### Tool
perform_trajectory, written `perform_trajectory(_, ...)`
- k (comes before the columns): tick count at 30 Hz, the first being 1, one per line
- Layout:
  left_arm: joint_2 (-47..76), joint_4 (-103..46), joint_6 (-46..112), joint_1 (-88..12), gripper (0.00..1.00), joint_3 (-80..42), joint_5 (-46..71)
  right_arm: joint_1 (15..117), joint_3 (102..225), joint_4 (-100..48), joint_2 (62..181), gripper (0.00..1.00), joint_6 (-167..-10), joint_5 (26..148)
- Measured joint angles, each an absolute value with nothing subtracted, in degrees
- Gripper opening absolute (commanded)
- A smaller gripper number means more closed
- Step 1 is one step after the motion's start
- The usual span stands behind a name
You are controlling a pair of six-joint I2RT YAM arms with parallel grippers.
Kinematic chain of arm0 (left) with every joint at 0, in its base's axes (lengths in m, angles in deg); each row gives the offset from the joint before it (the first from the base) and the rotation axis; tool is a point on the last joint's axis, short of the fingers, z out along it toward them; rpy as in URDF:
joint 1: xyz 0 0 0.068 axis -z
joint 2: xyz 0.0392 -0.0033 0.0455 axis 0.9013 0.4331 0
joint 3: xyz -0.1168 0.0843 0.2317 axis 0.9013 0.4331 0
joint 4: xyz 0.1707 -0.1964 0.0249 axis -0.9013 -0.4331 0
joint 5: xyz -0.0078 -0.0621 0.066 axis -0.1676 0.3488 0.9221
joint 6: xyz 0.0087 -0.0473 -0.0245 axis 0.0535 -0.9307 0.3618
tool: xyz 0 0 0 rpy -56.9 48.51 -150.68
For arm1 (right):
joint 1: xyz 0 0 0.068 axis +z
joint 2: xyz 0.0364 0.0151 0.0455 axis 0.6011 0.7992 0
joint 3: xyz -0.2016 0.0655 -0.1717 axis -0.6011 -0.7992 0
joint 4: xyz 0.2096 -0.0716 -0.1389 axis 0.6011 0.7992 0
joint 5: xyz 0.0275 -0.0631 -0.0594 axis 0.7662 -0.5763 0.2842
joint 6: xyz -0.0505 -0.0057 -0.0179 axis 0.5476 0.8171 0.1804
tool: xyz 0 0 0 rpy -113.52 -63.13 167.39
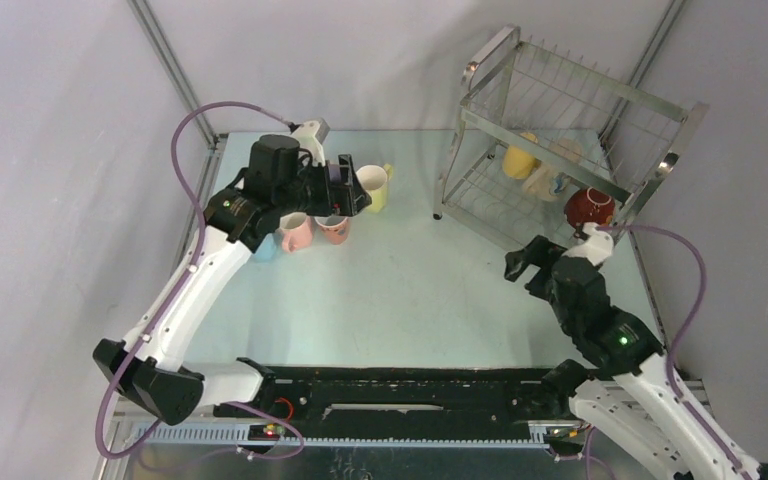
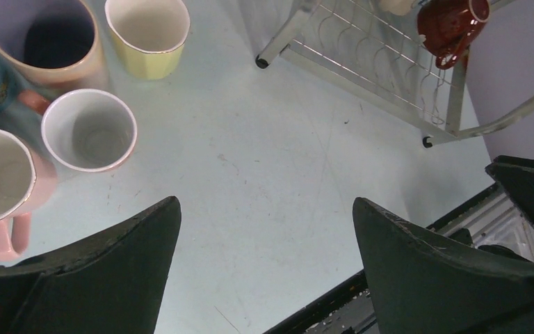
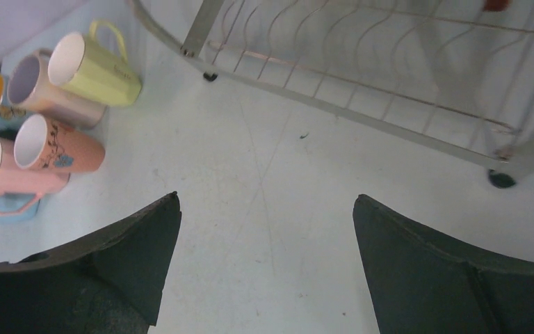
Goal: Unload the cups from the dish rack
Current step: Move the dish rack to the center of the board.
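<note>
The chrome wire dish rack (image 1: 572, 128) stands at the back right. A yellow cup (image 1: 520, 160) and a cream cup (image 1: 548, 181) sit inside it, and a dark red cup (image 1: 590, 207) rests at its near end. Several cups stand on the table at the back left: pale yellow (image 1: 373, 187), two pink (image 1: 296, 232), light blue (image 1: 265, 247). My left gripper (image 1: 352, 190) hovers over that group, open and empty. In the left wrist view its fingers (image 2: 132, 257) spread over bare table beside a white-rimmed cup (image 2: 89, 130). My right gripper (image 1: 525, 262) is open and empty, short of the rack.
A black rail (image 1: 400, 390) runs along the near edge between the arm bases. Purple cables (image 1: 690, 290) loop beside each arm. Grey walls and metal posts (image 1: 175, 70) close in the table. The rack's foot (image 3: 502, 179) lies near the right gripper.
</note>
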State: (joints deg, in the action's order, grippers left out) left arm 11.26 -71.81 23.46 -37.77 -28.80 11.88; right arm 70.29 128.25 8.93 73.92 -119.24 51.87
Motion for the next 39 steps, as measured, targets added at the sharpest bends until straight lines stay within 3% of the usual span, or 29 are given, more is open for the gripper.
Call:
perform_trajectory(4, 10.3, -71.6, 23.0, -37.5, 1.0, -28.6, 10.9, 67.9, 128.2, 13.1, 67.5, 1.0, -119.9, 48.1)
perform_trajectory(12, 9.0, -70.8, 22.9, -37.0, 1.0, -27.7, 9.4, 50.6, 126.3, 14.1, 63.3, 1.0, -116.7, 48.8)
perform_trajectory(24, 7.4, -70.8, 23.0, -36.9, 1.0, -27.0, 8.0, 17.7, 119.8, 4.4, 69.3, 1.0, -114.1, 69.3)
perform_trajectory(39, 6.8, -70.8, 23.0, -36.9, 1.0, -25.9, 6.9, 14.4, 114.8, -12.3, 74.8, 1.0, -111.5, 84.2)
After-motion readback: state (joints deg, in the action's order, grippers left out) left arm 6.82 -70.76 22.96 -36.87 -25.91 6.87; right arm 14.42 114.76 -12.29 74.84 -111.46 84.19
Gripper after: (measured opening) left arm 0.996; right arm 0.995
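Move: The dish rack's near right post stands about 18 cm to the right of the right hand, 6 cm ahead and 4 cm lower. The red cup on the lower shelf is roughly 20 cm right and 22 cm ahead; the yellow cup is some 34 cm straight ahead; both lie about 10 cm lower than this hand. From the left hand, that post is about 55 cm right, 6 cm back and 13 cm lower. The right hand heads for the near right post, fingers wide open, sweeping about 16 cm right and sinking some 4 cm while it yaws clockwise. It then eases forward about 5 cm at the rack's corner, turning partly back. It ends close to the post, but no touch can be made out. The left hand, open, drifts nearly 3 cm back above the cups. ##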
